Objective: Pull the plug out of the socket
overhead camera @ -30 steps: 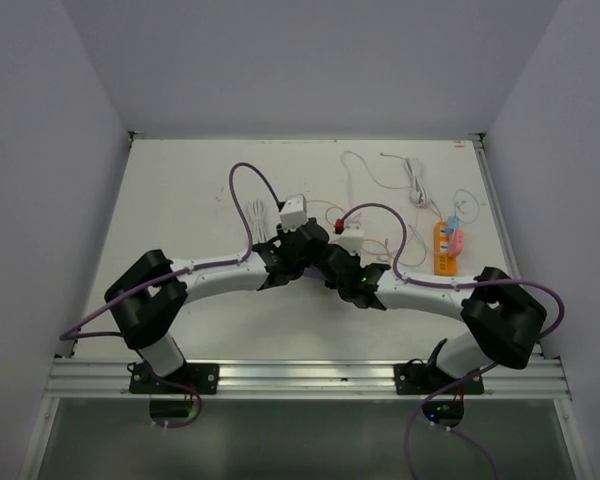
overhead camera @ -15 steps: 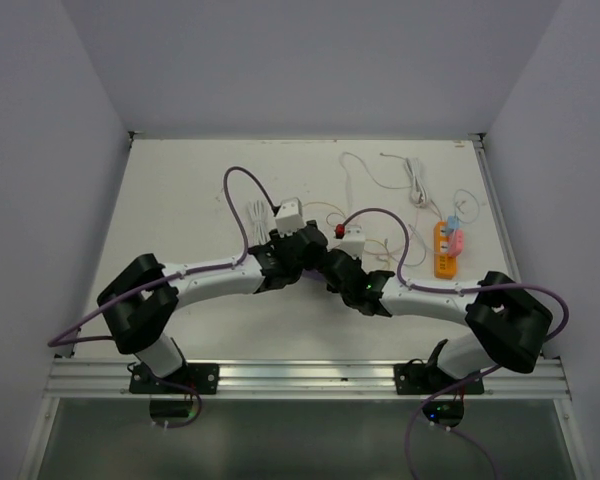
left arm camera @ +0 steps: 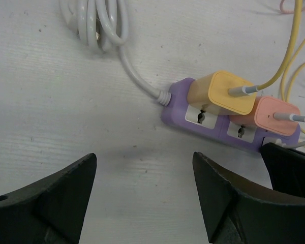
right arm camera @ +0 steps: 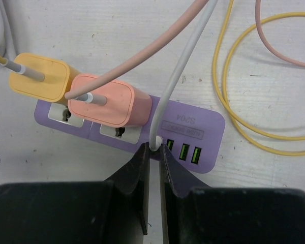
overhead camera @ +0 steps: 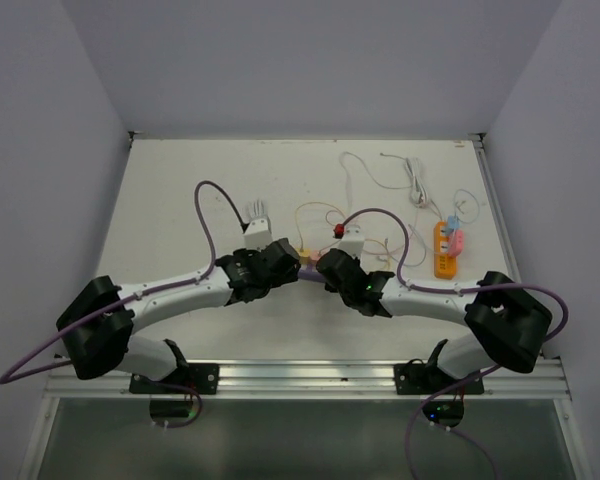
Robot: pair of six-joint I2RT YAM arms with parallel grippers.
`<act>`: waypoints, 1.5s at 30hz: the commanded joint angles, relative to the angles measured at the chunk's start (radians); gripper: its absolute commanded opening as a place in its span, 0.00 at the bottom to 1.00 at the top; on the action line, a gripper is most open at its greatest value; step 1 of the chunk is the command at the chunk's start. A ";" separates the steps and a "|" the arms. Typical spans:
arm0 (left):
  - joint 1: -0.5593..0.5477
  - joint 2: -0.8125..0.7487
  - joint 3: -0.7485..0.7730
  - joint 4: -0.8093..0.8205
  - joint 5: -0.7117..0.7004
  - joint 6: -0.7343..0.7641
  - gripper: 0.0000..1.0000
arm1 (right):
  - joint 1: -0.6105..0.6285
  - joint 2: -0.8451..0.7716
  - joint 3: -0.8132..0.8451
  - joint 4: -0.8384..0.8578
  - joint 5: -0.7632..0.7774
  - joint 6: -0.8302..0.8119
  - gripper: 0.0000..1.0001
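Observation:
A purple power strip (right arm camera: 213,127) lies on the white table. A yellow adapter (right arm camera: 38,76) and a pink adapter (right arm camera: 109,101) sit in its sockets. A white cable's plug (right arm camera: 156,143) sits in the leftmost USB port, and my right gripper (right arm camera: 153,150) is shut on it from the near side. In the left wrist view the strip (left arm camera: 175,109) is ahead and to the right, with its yellow adapter (left arm camera: 229,91). My left gripper (left arm camera: 145,155) stands open over bare table, short of the strip and touching nothing. From above, both grippers (overhead camera: 285,265) (overhead camera: 325,268) are mid-table with a gap between them.
A coiled white cord (left arm camera: 99,25) lies beyond the strip's left end. Loose yellow cable (right arm camera: 221,86) loops right of the strip. An orange power strip (overhead camera: 446,248) with plugs and a white cable bundle (overhead camera: 415,180) lie at the back right.
My left gripper has opened wide and drawn back to the left, away from the strip. The right gripper has stayed shut at the white plug.

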 commanded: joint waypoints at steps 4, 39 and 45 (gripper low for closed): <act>0.002 0.073 -0.043 0.170 0.027 0.039 0.75 | 0.003 0.009 0.010 0.092 -0.004 -0.002 0.00; 0.002 0.449 0.062 0.178 0.083 -0.075 0.47 | 0.003 0.024 0.007 0.141 -0.095 -0.025 0.00; -0.001 0.466 0.051 0.170 0.105 -0.092 0.38 | 0.003 -0.003 0.034 0.139 -0.049 -0.054 0.00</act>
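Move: The purple socket strip's middle lies about 10 cm to the left hand's right, 6 cm ahead and 6 cm below; its left end is much nearer. On the strip, the yellow plug stands some 7 cm right and 8 ahead of that hand, the pink plug 10 right and 6 ahead. The white cable coil is about 16 cm ahead and 5 left. From the right hand, which already pinches the white cable's end, the strip's middle is 2 cm left and 1 ahead, just below. The strip's near side, by its left-hand socket, is what the left hand goes for: it sinks about 5 cm, swings right and forward with a slight lift and dip, then pushes on forward and right, fingers closing to about half their gap and coming against that edge. The right hand keeps its pinch on the white cable's end at the strip, barely moving. ##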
